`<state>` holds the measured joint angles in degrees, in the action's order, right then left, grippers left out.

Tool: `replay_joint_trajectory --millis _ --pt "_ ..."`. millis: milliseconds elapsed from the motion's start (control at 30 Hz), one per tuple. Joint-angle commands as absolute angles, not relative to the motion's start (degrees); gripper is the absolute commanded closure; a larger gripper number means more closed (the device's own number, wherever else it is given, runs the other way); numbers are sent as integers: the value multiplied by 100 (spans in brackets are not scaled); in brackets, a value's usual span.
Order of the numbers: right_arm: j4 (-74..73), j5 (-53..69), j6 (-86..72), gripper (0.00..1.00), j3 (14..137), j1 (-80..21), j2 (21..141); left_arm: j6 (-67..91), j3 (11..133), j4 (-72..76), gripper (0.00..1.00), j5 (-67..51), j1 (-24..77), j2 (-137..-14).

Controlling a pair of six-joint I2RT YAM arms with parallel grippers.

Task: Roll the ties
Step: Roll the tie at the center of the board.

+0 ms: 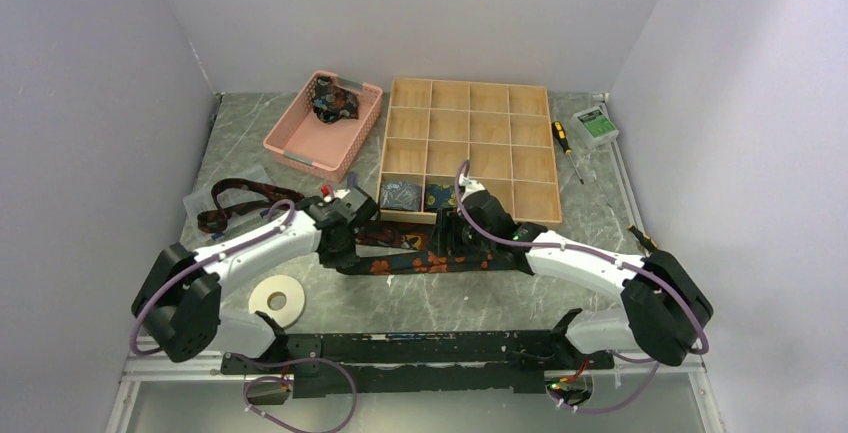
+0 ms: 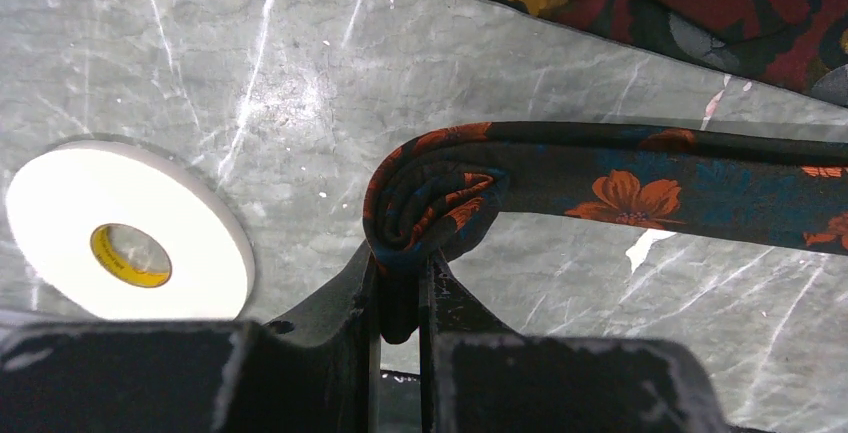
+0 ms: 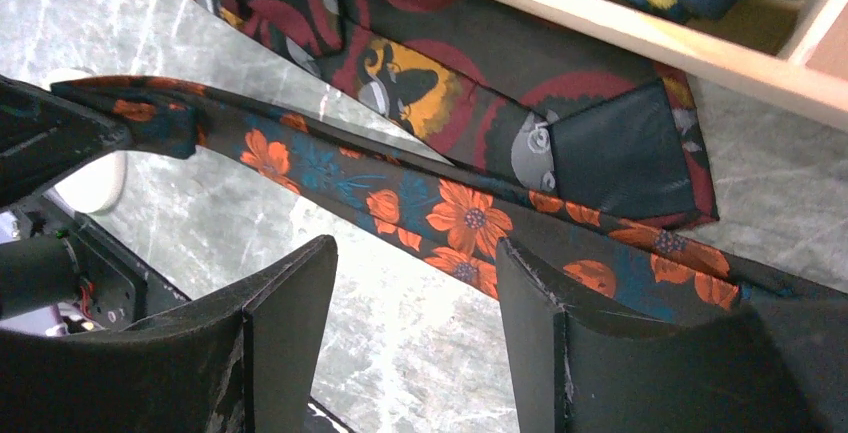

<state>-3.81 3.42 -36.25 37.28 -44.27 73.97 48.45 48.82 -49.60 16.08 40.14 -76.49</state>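
Observation:
A dark navy tie [image 2: 640, 188] with orange flowers lies stretched across the table in front of both arms [image 1: 430, 262]. Its left end is coiled into a small roll [image 2: 430, 208]. My left gripper [image 2: 400, 265] is shut on that roll, with the fabric pinched between the two fingers. My right gripper [image 3: 415, 253] stands open over the same tie [image 3: 465, 221] further along; the strip passes just beyond its fingertips and nothing is between them. A maroon tie [image 3: 450, 83] with dark and yellow prints lies behind it, its pointed end [image 3: 620, 153] against the wooden tray.
A wooden compartment tray [image 1: 470, 103] at the back holds two rolled ties [image 1: 402, 195] in its front row. A pink basket [image 1: 300, 143] holding another tie stands to its left. A white tape ring [image 1: 278, 300] lies near my left arm. A screwdriver [image 1: 563, 138] and a small box [image 1: 595, 125] are at the back right.

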Motion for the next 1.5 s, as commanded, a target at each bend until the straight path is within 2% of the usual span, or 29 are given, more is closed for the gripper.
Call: replay_joint_trajectory --millis 0,467,833,900,1100,1167,1467 --pt "-84 359 -3692 37 3652 -4430 7458 5316 5477 -5833 97 2460 4472 -8130" --pt "-140 79 -3718 37 3340 -4423 7115 6282 7254 -7331 97 3387 5576 -10297" --pt "-27 -58 -3873 36 2883 -4412 6759 6246 7729 -6944 96 3131 5816 -11064" --pt "-18 -37 -3898 36 2834 -4412 6763 6156 7697 -6799 89 3058 5849 -11046" --pt "-23 -26 -3916 36 2790 -4414 6774 5905 7500 -6232 55 2756 5947 -10834" --pt "-24 -30 -3907 36 2810 -4415 6770 5852 7406 -6056 50 2621 5955 -10765" --pt "-22 -26 -3901 35 2837 -4406 6796 5775 6978 -5550 41 2355 5950 -10047"
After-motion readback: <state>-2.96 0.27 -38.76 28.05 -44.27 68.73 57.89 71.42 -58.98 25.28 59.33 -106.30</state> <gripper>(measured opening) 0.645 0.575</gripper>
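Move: The left hand still pinches the rolled end of the orange-flowered tie; the roll's middle sits about 2 cm ahead of its fingertips and 1 cm below. From there the tie's flat strip runs off to the right. The dark red tie's near stretch lies some 12 cm right and 6 cm ahead, the tape ring roughly 12 cm left and 7 cm back. From the open right hand the roll is about 16 cm left, 2 cm back and 3 cm lower. Rightward along the flat strip goes the left hand, about 9 cm in all, rolling its left side up by some 25 degrees while it keeps its pinch, then sinking, opening its fingers to let go of the roll and easing the tilt partly back. The open right hand draws off to the right, down and slightly back over the strip, about 5 cm, then stays there. ##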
